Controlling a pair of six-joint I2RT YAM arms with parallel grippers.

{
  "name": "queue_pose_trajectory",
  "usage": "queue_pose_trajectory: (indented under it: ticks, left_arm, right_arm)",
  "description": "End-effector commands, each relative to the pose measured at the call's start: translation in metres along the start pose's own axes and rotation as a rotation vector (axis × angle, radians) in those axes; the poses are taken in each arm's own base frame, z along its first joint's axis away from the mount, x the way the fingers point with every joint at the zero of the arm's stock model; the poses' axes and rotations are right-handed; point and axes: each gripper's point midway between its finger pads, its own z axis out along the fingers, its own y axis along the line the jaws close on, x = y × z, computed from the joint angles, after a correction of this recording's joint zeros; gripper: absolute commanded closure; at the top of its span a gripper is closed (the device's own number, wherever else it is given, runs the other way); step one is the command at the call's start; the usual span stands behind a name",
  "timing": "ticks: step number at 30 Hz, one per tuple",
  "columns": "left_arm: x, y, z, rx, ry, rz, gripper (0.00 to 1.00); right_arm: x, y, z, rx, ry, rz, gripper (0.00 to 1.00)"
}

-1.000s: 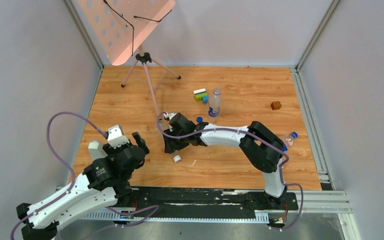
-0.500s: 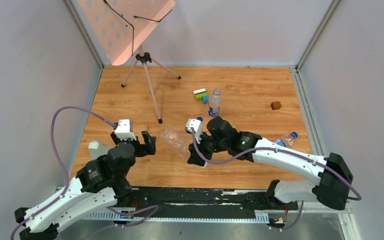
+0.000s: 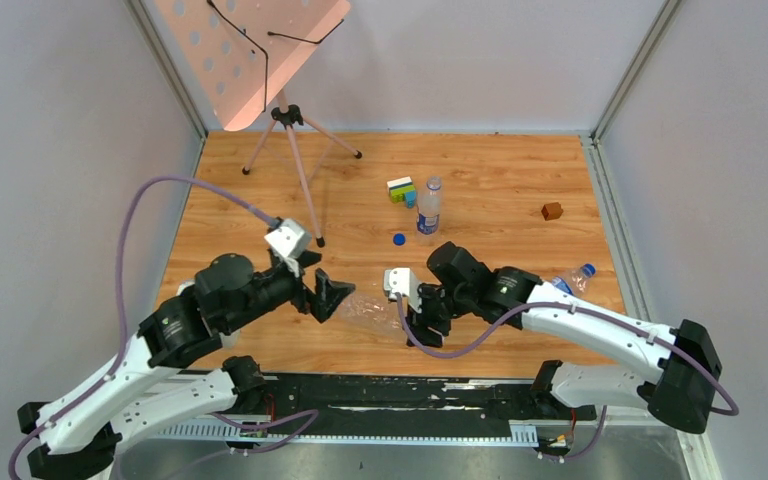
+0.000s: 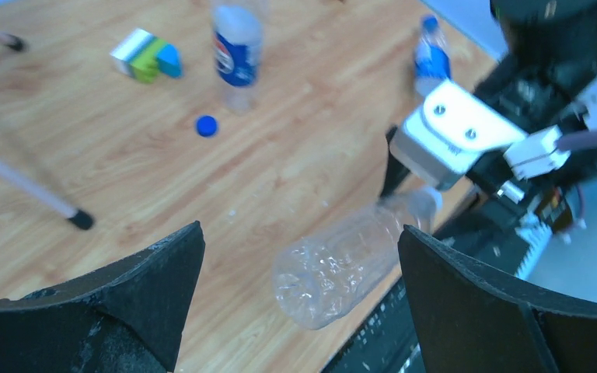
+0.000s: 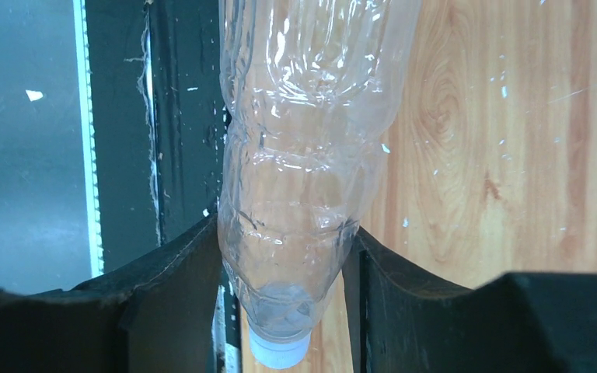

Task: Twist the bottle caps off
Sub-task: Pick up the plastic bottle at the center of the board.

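An unlabelled clear bottle (image 3: 368, 308) hangs roughly level near the table's front edge. My right gripper (image 3: 418, 318) is shut on its shoulder, just behind the neck. In the right wrist view the fingers (image 5: 186, 272) press both sides of the bottle (image 5: 303, 140), and its whitish cap (image 5: 280, 351) sticks out below them. My left gripper (image 3: 326, 296) stands open just left of the bottle's base. The base (image 4: 319, 284) sits beyond the wide jaws (image 4: 301, 228) without touching them. A loose blue cap (image 3: 398, 239) lies on the wood.
A labelled bottle (image 3: 428, 208) stands upright at the back, next to a toy block cluster (image 3: 401, 190). Another capped bottle (image 3: 572, 278) lies at the right. There is a brown cube (image 3: 552, 211) further back right. A stand's tripod legs (image 3: 300, 170) are at the back left.
The right arm has pulled back toward the near edge with the clear bottle in its grip. The left arm has swung right and forward, so its open jaws are now near the bottle's base.
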Motion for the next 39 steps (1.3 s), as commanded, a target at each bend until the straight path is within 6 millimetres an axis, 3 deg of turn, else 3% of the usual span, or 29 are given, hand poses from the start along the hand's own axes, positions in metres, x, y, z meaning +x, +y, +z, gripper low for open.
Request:
queue_pose_trajectory:
  ticks: [1,10,14,18,25,30,36,39]
  left_arm:
    - [0.026,-0.044,0.015,0.265,0.148,0.087,0.00]
    - [0.067,-0.080,0.034,0.492,0.355,0.116,0.00]
    - [0.086,-0.085,0.040,0.535,0.445,0.108,0.00]
    - [0.089,-0.086,0.043,0.542,0.452,0.110,0.04]
    - [0.083,-0.082,0.046,0.509,0.403,0.111,0.39]
    - [0.078,-0.073,0.047,0.449,0.341,0.103,0.62]
    - [0.071,-0.062,0.045,0.379,0.253,0.084,0.77]
    - [0.066,-0.052,0.045,0.317,0.208,0.083,0.80]
  right_arm:
    - [-0.017,0.001,-0.021,0.005,-0.061,-0.203,0.67]
    - [-0.027,0.004,-0.041,0.036,-0.123,-0.359,0.68]
    - [-0.033,0.000,-0.050,0.077,-0.143,-0.414,0.69]
    - [-0.039,-0.001,-0.055,0.094,-0.163,-0.465,0.69]
    - [-0.045,-0.011,-0.055,0.155,-0.187,-0.442,0.64]
    - [-0.051,-0.018,-0.056,0.218,-0.246,-0.398,0.44]
    - [-0.066,-0.021,-0.062,0.285,-0.376,-0.305,0.28]
    - [-0.079,-0.035,-0.072,0.384,-0.481,-0.125,0.22]
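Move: The plastic bottle, already held by the right gripper near its white-capped neck, has its middle about 8 cm right, 5 cm back and 15 cm below the open left gripper; from the right gripper it is some 8 cm left, 2 cm ahead and 3 cm above. From the left gripper, the loose blue cap lies 23 cm ahead, 14 cm right, the standing labelled bottle 26 cm ahead, 21 cm right, and the nearest tripod foot 22 cm ahead, 6 cm left. Bring the open left gripper down about 10 cm, right 8 cm and back 5 cm to the bottle's base end, turning it clockwise some 30 degrees, and pinch the bottle there; then ease slightly up and left with it. Meanwhile raise the right gripper about 6 cm, rolling its forward side up, and open it to release the neck end once the left has closed. ##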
